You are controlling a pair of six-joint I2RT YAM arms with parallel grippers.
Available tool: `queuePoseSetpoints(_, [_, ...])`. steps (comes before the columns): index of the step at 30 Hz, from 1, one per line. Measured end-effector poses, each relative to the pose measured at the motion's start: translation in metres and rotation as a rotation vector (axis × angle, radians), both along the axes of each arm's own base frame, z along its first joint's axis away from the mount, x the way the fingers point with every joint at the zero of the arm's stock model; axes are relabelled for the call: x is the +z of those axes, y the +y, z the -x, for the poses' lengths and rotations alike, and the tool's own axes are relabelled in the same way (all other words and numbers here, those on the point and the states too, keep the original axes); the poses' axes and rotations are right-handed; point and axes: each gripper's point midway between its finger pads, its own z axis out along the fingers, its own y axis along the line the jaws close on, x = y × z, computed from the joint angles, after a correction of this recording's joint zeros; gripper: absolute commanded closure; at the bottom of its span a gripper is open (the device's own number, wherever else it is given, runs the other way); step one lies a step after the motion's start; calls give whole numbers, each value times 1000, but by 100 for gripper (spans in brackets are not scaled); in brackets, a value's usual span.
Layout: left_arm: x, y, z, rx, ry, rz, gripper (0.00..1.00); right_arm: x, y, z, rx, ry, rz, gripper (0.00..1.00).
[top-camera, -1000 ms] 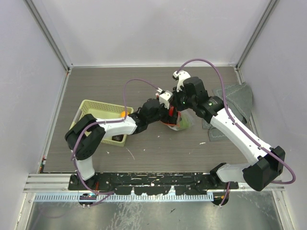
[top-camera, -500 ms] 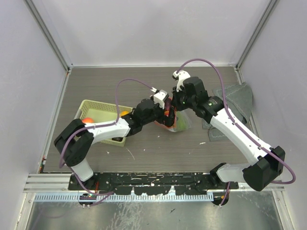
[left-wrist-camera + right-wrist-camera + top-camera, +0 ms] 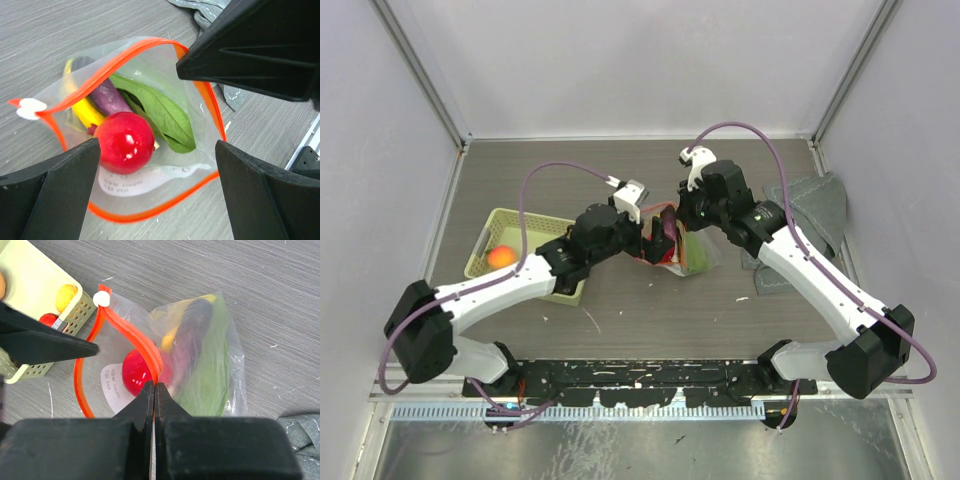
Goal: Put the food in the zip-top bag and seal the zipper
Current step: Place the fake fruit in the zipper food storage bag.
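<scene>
The clear zip-top bag [image 3: 692, 252] lies at mid-table with its mouth held open. Inside it sit food pieces: a red ball [image 3: 125, 142], a green leaf [image 3: 162, 110], a purple piece [image 3: 107, 95] and a yellow one [image 3: 90, 112]. The orange zipper [image 3: 145, 214] rings the mouth. My right gripper [image 3: 155, 385] is shut on the far zipper edge [image 3: 145, 347] and lifts it. My left gripper [image 3: 157, 150] hangs open just above the mouth, holding nothing. In the top view the left gripper [image 3: 655, 238] is left of the bag and the right gripper [image 3: 686, 216] is above it.
A pale green basket [image 3: 500, 217] stands left of the bag with an orange piece [image 3: 501, 256] inside. The right wrist view shows yellow [image 3: 66, 295] and red [image 3: 48, 319] pieces in it. Grey folded cloth [image 3: 810, 210] lies at the right.
My left arm has drawn back to the left from the bag's mouth and its jaws have opened fully. The right arm has stayed put, still pinching the zipper.
</scene>
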Motion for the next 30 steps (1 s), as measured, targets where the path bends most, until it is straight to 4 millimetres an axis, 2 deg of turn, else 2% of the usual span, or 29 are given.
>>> queuePoseSetpoints(4, [20, 22, 9, 54, 3, 12, 2, 0, -1, -1, -8, -5, 4, 100])
queuePoseSetpoints(7, [37, 46, 14, 128, 4, 18, 2, 0, -3, -3, -17, -9, 10, 100])
queuePoseSetpoints(11, [44, 78, 18, 227, 25, 1, 2, 2, -6, -4, -33, -22, 21, 100])
queuePoseSetpoints(18, [19, 129, 17, 386, 129, -91, 2, 3, -14, -6, -54, -51, 48, 100])
queuePoseSetpoints(23, [0, 173, 19, 525, 221, -130, 2, -1, -18, -8, -58, -60, 72, 100])
queuePoseSetpoints(30, [-27, 220, 22, 699, 345, -204, 2, -2, -20, -8, -57, -72, 83, 100])
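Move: Over at the basket, the small red fruit lies about 23 cm left of the empty left hand, about level with it front to back and 15 cm below; the yellow fruit is 6 cm beyond that red one, the dark plum 6 cm nearer and 3 cm further left. The open bag sits just 3 cm ahead of the left hand, 5 cm right and 12 below. From the right hand, the red fruit is some 28 cm left, 6 back, 18 below. Swinging away from the open bag, the left hand travels about 22 cm left to the fruit basket, first rising some 4 cm to clear, then sinking about 7. Its fingers stay wide open while the wrist turns counter-clockwise some 40 degrees and tips down towards the red and yellow fruit. The right hand keeps its pinch on the bag's rim, easing 2 cm right. ##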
